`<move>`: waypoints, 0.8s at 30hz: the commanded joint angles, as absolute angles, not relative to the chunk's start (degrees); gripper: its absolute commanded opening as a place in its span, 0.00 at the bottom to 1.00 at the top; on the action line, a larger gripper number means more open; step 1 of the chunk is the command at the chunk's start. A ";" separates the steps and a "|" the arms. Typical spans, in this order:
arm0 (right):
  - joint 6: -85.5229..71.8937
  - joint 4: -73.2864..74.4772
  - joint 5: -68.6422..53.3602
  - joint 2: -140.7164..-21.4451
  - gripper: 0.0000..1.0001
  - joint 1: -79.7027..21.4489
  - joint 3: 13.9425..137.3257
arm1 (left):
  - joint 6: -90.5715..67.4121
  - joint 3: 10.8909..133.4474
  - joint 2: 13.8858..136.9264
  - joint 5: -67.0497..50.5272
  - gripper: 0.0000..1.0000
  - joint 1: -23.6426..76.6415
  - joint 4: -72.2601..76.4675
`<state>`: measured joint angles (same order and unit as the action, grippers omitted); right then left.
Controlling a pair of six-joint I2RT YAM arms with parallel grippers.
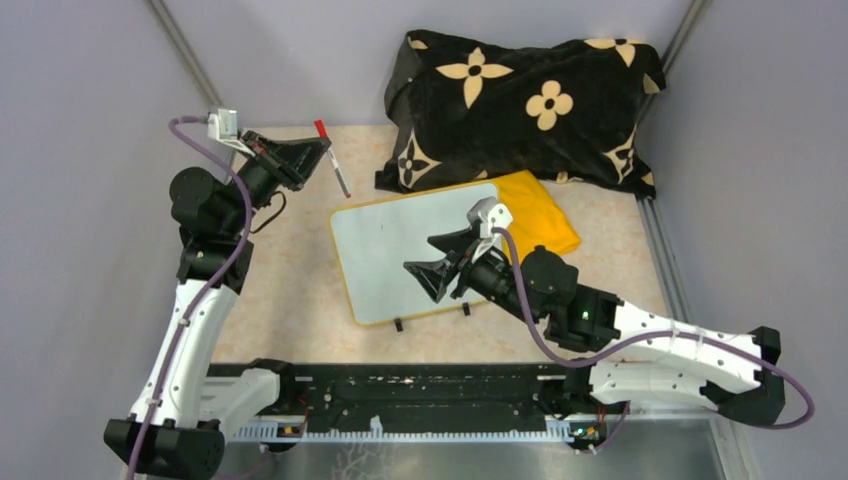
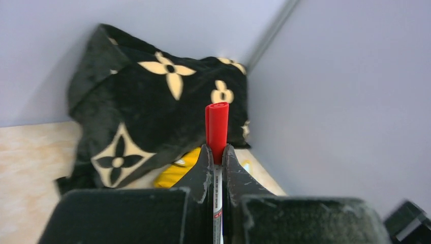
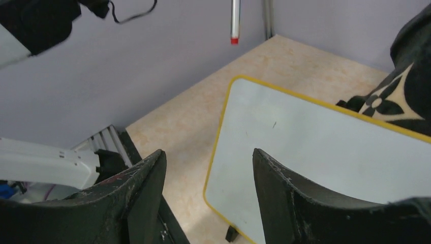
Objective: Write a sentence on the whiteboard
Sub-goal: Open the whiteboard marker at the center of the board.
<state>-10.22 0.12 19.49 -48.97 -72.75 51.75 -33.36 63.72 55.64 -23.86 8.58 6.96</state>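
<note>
The whiteboard, white with a yellow rim, lies flat mid-table and its surface looks blank; no sentence shows on it. My left gripper is raised off the board's far left corner, shut on a thin marker with a red cap sticking out past the fingertips. In the left wrist view the gripper pinches the marker's white barrel. The marker's lower red end hangs in the air, clear of the board. My right gripper hovers open over the board's near part, with nothing between its jaws.
A black pillow with cream flowers fills the back of the table. A folded yellow cloth lies at the board's right edge. Two black clip feet stick out at the board's near edge. Grey walls close in left and right.
</note>
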 commanded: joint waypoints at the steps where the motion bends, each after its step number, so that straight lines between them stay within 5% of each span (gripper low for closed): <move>1: -14.20 -10.37 9.24 -51.63 0.63 -67.68 57.03 | -42.82 58.49 52.19 -36.28 0.00 8.44 25.82; 24: -24.06 -23.27 -6.60 -67.69 0.64 -61.35 66.30 | -53.89 51.24 46.25 -45.43 0.00 15.70 37.95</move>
<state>-22.22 -19.09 -3.42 -66.13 -61.69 62.33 -51.94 52.18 47.18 -43.20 15.09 33.82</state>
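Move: The left hand holds the capped marker upright by its red cap, high up; the marker's middle is about 3 cm below that hand. The right gripper's open fingers wait some 16 cm back, 16 cm right and 9 cm lower. From the right hand the marker's middle is about 16 cm ahead, 16 cm left and 6 cm up, while the whiteboard's middle lies roughly 18 cm straight ahead and 35 cm down. Keeping its grip on the cap, the left hand draws the marker back about 12 cm and half as far to the right, towards the right gripper, swinging its fingers round clockwise by some 30 degrees and easing off towards the end. The right hand comes to meet it, leftwards and up about 7 cm each way with a little forward, rolling its left side up and turning slightly counter-clockwise, its fingers staying open as they line up with the white barrel below the cap. ##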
